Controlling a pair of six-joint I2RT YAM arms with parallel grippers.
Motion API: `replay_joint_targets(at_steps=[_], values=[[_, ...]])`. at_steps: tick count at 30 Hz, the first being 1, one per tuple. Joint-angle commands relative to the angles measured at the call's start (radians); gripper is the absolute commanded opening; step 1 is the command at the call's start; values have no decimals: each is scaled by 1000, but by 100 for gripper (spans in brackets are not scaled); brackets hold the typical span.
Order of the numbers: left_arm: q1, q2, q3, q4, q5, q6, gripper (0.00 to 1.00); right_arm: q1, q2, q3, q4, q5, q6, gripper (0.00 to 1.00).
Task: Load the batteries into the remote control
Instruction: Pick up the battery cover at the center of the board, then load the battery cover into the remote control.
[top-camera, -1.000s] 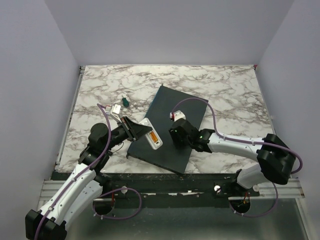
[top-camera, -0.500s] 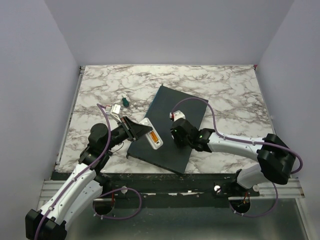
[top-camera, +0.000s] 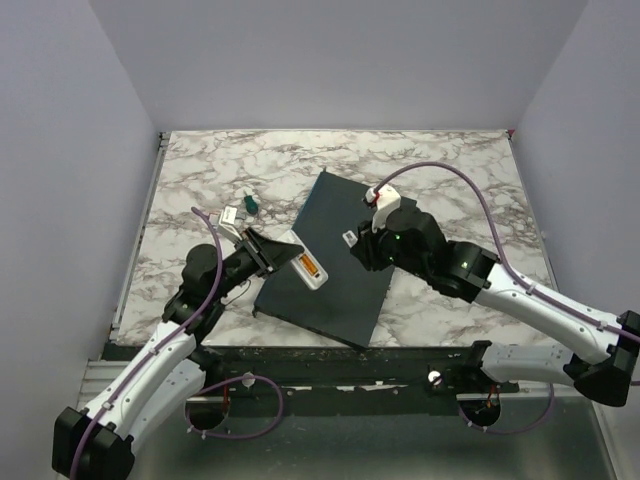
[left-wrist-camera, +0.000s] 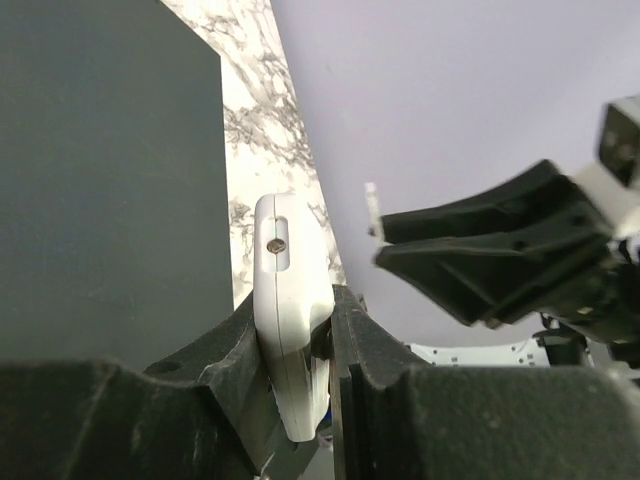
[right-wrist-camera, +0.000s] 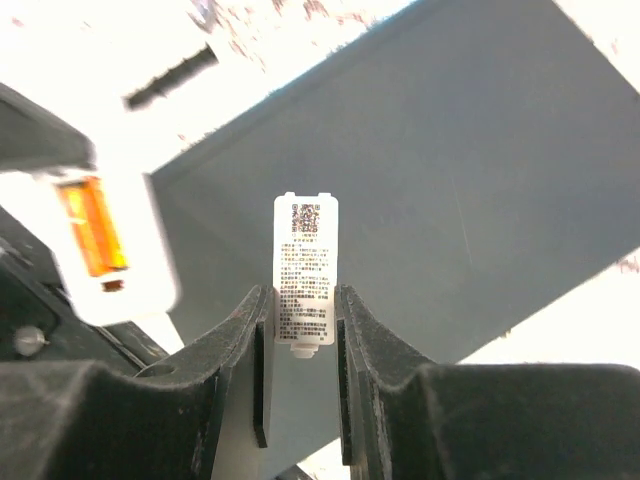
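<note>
My left gripper (top-camera: 284, 256) is shut on the white remote control (top-camera: 308, 268) and holds it over the near left part of the dark grey slab (top-camera: 340, 295). The remote's bay faces up with orange batteries (top-camera: 309, 267) in it. In the left wrist view the remote (left-wrist-camera: 290, 300) stands on edge between the jaws of the left gripper (left-wrist-camera: 300, 322). My right gripper (right-wrist-camera: 303, 320) is shut on a thin white labelled battery cover (right-wrist-camera: 306, 268) and holds it above the slab (right-wrist-camera: 450, 200). It hangs to the right of the remote (right-wrist-camera: 110, 250) and its batteries (right-wrist-camera: 92, 225).
A small green-and-dark object (top-camera: 251, 205) lies on the marble table (top-camera: 450, 180) left of the slab. Purple walls close in the table on three sides. The right arm reaches in from the right over the slab.
The right gripper has closed on the battery cover and lifted it off the slab, rising almost straight up. The left gripper keeps the remote almost where it was.
</note>
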Motion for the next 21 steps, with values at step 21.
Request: replay_joint_targets(at_steps=[21], values=[[-116,-100,-105,123,-316,-112,0,92,220,352,-209,-272,30,1]])
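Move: The battery cover is already pinched in the right fingers, clear of the board. The open battery compartment of the remote control lies some 10 cm to that hand's left and 4 cm back, at about the same height. The board's middle is about 16 cm below, roughly 5 cm ahead and 4 cm to the left. The left hand already holds the remote control; from it the compartment is about 4 cm to the right and 3 cm back. Still pinching the battery cover by one end, the right hand first rises about 5 cm, then swings left and somewhat back towards the open compartment, ending about 6 cm farther left while turning some 15 degrees counter-clockwise and sinking slightly late on. The left hand keeps its grip on the remote control almost in place, turning it counter-clockwise about 10 degrees. ##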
